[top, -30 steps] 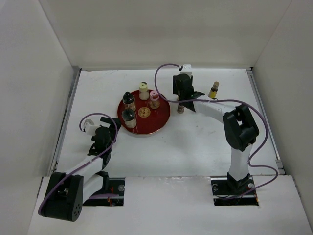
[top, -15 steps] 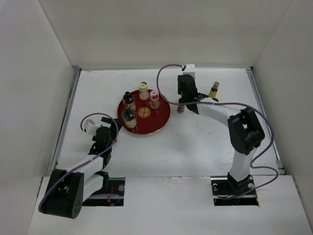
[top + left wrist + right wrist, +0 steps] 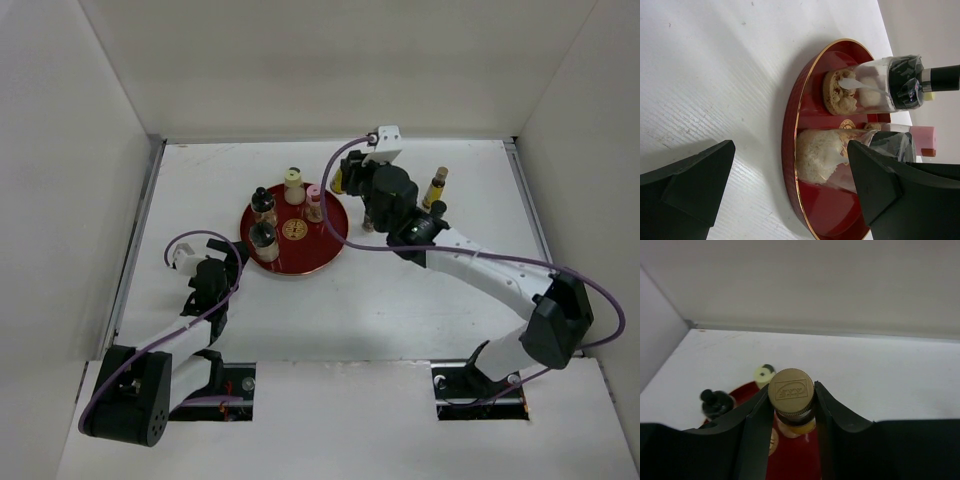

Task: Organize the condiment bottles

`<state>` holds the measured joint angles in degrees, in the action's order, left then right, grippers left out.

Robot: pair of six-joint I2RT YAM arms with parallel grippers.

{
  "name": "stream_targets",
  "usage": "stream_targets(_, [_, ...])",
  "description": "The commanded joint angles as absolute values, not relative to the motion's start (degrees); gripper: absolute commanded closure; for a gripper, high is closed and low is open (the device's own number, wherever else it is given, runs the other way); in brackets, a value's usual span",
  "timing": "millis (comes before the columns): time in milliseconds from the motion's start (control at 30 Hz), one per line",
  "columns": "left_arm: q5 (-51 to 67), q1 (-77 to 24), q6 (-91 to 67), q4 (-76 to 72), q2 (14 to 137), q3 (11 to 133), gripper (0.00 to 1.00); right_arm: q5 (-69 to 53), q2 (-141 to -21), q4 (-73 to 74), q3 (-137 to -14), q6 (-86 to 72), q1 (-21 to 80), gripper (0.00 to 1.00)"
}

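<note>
My right gripper [image 3: 790, 391] is shut on the brown cap of a slim yellow bottle [image 3: 791, 384], which hangs above the right rim of the red tray [image 3: 790, 460]. From above, that held bottle [image 3: 338, 182] shows just left of the right gripper [image 3: 348, 186]. On the tray [image 3: 325, 250] stand two black-capped jars [image 3: 262, 205] [image 3: 264, 237], a cream-capped bottle [image 3: 293, 185] and a pink-capped bottle [image 3: 315, 200]. Another yellow bottle [image 3: 436, 187] stands on the table at the right. My left gripper [image 3: 207, 272] is open and empty beside the tray's left edge [image 3: 790, 125].
White walls enclose the table on the left, back and right. The right arm [image 3: 470, 265] stretches across the table's right half. A purple cable loops above the left wrist [image 3: 195, 240]. The tray has a gold emblem [image 3: 293, 229] at its centre.
The right gripper closed on the bottle that stood on the table right of the tray, then carried it up and left to the tray's rim. The left arm has hardly moved.
</note>
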<state>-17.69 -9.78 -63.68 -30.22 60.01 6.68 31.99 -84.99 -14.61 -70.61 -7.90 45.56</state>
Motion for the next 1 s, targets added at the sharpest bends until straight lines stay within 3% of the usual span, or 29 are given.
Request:
stream_targets(0, [-17.84,-10.06,-63.98,-33.13,60.03,7.12,0.0,28.57,-86.47,-19.77,-70.75,-11.94,48.29,0.78])
stream_targets(533, [-17.67,-10.06,-63.46,-33.13,58.09,6.5,0.0,25.49,-112.13,-19.51,-89.64,-10.65,51.02,0.77])
stream_targets(967, [-17.23,-9.89,-63.63,-33.57,59.32,6.5,0.0,26.19,-121.11,-21.53,-93.96,-8.61,51.11,0.73])
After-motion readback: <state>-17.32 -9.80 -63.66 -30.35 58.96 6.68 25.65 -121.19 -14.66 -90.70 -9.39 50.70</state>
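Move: My right hand already holds the yellow-label bottle by its neck, high up. The open spot at the middle of the red tray lies about 15 cm to its left, 5 cm ahead and some 28 cm below. Around that spot stand the pink-cap bottle, 9 cm left and 9 ahead of my hand, and the cream-cap one, 15 left and 14 ahead. The far black-cap bottle is 21 left and 8 ahead, the near one 21 left and level. From my left hand the spot is roughly 15 cm right, 4 ahead and slightly below. I carry the bottle in my right hand left and down in one slanting sweep, some 15 cm across and 17 cm down, working about 5 cm forward as I go, to the gap between the two black-cap bottles and the pink-cap one. The descent nearly levels off midway, then resumes. Meanwhile I turn the hand about 10 degrees counter-clockwise and tip its fingers down about as much, keeping my grip. ##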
